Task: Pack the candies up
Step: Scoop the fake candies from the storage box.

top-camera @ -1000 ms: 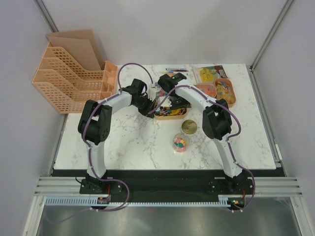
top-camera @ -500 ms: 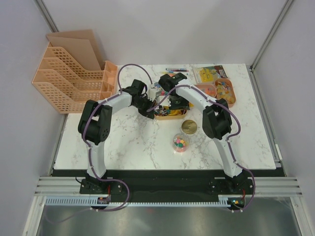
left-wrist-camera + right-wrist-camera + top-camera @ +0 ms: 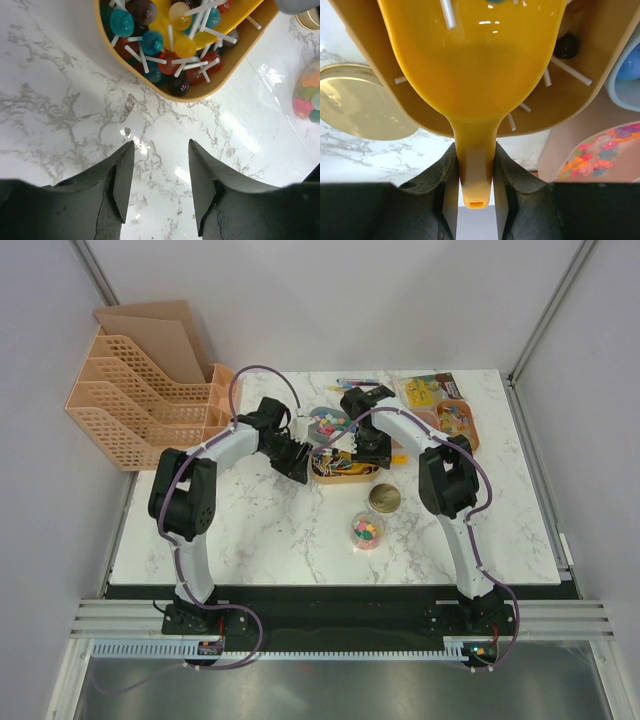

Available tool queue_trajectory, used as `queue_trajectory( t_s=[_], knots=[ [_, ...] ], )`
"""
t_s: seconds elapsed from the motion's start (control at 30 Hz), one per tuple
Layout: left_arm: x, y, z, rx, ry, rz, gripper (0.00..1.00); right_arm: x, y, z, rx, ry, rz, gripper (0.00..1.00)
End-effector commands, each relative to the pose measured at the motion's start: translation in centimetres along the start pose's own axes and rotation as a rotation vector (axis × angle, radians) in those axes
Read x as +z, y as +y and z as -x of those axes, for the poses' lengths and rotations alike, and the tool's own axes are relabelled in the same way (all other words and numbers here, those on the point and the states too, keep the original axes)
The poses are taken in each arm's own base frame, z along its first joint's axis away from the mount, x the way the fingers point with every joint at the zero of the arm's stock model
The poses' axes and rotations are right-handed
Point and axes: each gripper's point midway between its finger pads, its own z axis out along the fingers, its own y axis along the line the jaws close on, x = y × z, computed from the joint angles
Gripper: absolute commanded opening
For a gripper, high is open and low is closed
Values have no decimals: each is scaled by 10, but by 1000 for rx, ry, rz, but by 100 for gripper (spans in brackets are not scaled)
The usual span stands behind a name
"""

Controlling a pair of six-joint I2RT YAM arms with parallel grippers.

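Observation:
Small bright candies fill a clear jar (image 3: pixel 367 530), whose edge shows in the left wrist view (image 3: pixel 309 95). More candies lie in a blue bowl (image 3: pixel 328 423) and in two pink trays (image 3: pixel 456 421) (image 3: pixel 600 155). My left gripper (image 3: pixel 299 466) (image 3: pixel 161 145) stands open over bare marble, just left of a yellow tray of lollipops (image 3: pixel 345 470) (image 3: pixel 200 89). My right gripper (image 3: pixel 362 452) (image 3: pixel 474 150) is shut on the handle of a yellow scoop (image 3: pixel 475 60), whose bowl hangs over that tray.
A gold jar lid (image 3: pixel 384 499) (image 3: pixel 360 107) lies between the tray and the jar. Pens (image 3: pixel 358 382) and a flat packet (image 3: pixel 424 390) lie at the back. A peach file rack (image 3: pixel 150 390) stands at the far left edge.
My left gripper has opened and drawn back left from the lollipop tray. The right arm shifted slightly right, uncovering the blue bowl.

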Motion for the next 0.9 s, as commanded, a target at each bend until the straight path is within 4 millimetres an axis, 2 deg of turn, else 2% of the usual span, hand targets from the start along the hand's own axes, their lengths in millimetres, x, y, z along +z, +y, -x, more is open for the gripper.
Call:
queue_trajectory(
  t_s=[0.0,0.4,0.63,0.8,0.87],
  knots=[
    [-30,3,16,49,-49,55,55,-15,-9,19,-11,-120,-49,0],
    [-43,31,12,-1,-51,108,54,-21,-14,28,5,-185,-77,1],
    [-45,50,4,-24,-32,157,56,-37,-11,35,21,-347,-68,0],
    [-45,67,0,-23,-9,199,56,-47,-14,30,27,-437,-89,0],
    [-46,68,1,-9,2,199,56,-47,-15,28,33,-464,-85,0]
  ],
)
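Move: Just left of the right hand, which holds the yellow scoop with its bowl in the candies, lies the tan bin of lollipop candies, its middle about 10 cm to the left, 1 cm back and 4 cm lower. The gold lid lies some 10 cm back and level sideways; the clear storage box stands about 18 cm back and 4 cm left, and the blue bin some 10 cm ahead and 13 cm left. From the open left hand the tan bin's middle is about 10 cm right and 3 cm ahead. Tipping the scoop's bowl upward by nearly 20 degrees, the right hand keeps its pinch on the handle, first drives the bowl some 2 cm left through the tan bin's candies, then lifts a little under 2 cm. The left hand, still open and already clear of the bin, retreats about 6 cm left and a little forward. ##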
